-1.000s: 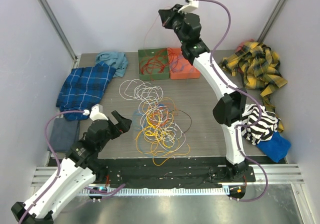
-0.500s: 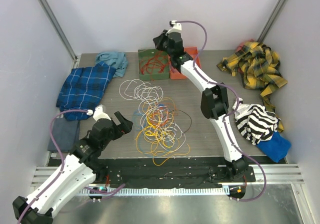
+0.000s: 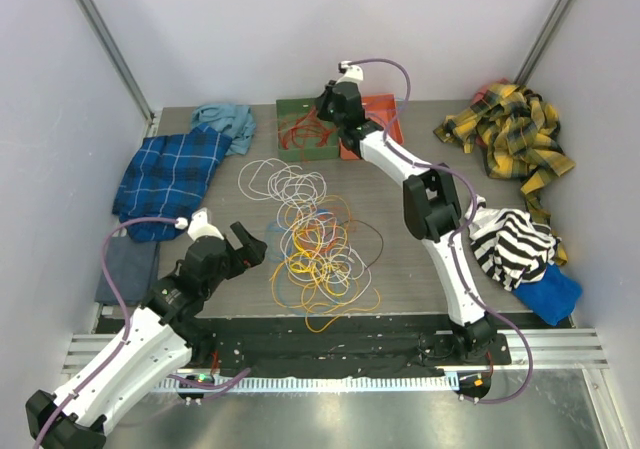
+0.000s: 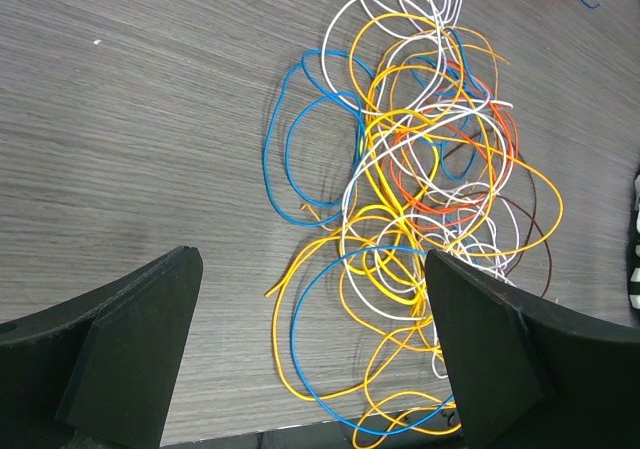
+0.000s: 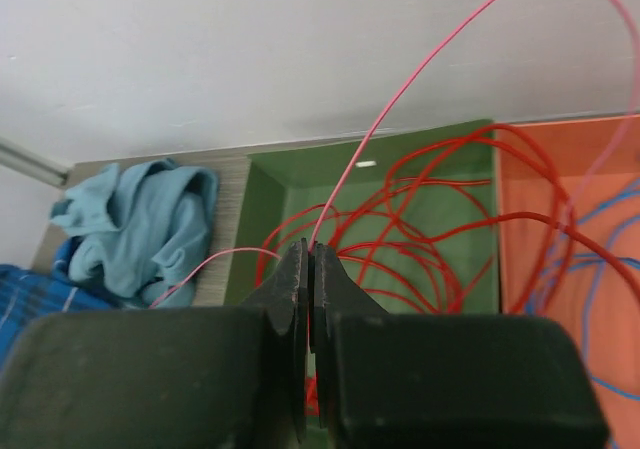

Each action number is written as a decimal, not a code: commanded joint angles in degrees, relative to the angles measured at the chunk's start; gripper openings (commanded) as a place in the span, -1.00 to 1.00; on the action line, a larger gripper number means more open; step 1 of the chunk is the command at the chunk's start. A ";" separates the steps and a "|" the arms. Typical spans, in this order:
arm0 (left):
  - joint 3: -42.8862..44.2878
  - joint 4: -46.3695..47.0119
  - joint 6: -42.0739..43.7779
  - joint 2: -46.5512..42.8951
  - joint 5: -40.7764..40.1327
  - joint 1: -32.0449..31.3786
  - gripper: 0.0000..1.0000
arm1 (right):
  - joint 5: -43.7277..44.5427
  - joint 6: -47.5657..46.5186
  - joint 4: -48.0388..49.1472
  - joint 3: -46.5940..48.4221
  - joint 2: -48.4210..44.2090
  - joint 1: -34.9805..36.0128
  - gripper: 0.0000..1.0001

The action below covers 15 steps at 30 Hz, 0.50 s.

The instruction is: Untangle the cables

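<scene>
The cables (image 3: 315, 244) lie as a loose tangle of yellow, orange, white, blue and red loops in the middle of the table. My left gripper (image 3: 243, 246) stands open just left of the tangle, low over the table. In the left wrist view its fingers (image 4: 312, 269) frame a blue and a yellow loop of the cables (image 4: 420, 169) without touching them. My right gripper (image 3: 327, 109) is at the back, over the green tray (image 3: 290, 153). It is shut (image 5: 308, 254) on a thin pink cable (image 5: 400, 99) that arcs up and to the right.
Red cables (image 5: 430, 239) fill the green tray (image 5: 265, 199); an orange tray (image 5: 520, 269) beside it holds blue ones. Around the table lie a blue plaid cloth (image 3: 170, 174), a light blue cloth (image 3: 225, 119), a yellow plaid cloth (image 3: 510, 139) and a striped cloth (image 3: 515, 244).
My right arm has come down from high at the back to just above the green tray, still pinching the thin cable. The left arm has barely moved.
</scene>
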 commanded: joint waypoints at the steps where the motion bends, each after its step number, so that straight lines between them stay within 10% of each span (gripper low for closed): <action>1: 0.14 2.50 0.24 -0.35 0.32 0.01 1.00 | 8.96 -5.76 0.19 0.47 -9.48 0.82 -0.98; 15: 0.49 2.50 -1.60 0.27 1.64 -0.08 0.99 | 21.80 -26.22 3.33 1.52 -12.65 2.66 -0.98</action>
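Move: Closed on a red cable, the right hand is some 16 cm above the green box, whose middle lies about 4 cm ahead and 2 cm to the left. The orange box is about 4 cm ahead and 14 cm to the right; the teal cloth stands roughly 5 cm ahead and 23 cm to the left; the white loops lie about 12 cm back and 8 cm left. From the left hand, the green box is some 45 cm ahead and 13 cm right. Rising about 12 cm away from the green box after a brief start to the right, the right hand carries the pinched red cable up and some 5 cm to the right, on the orange box's side. The wrist tips the fingers up, rolls its left side down and swings clockwise, each a little over 10 degrees; the fingers stay shut. ##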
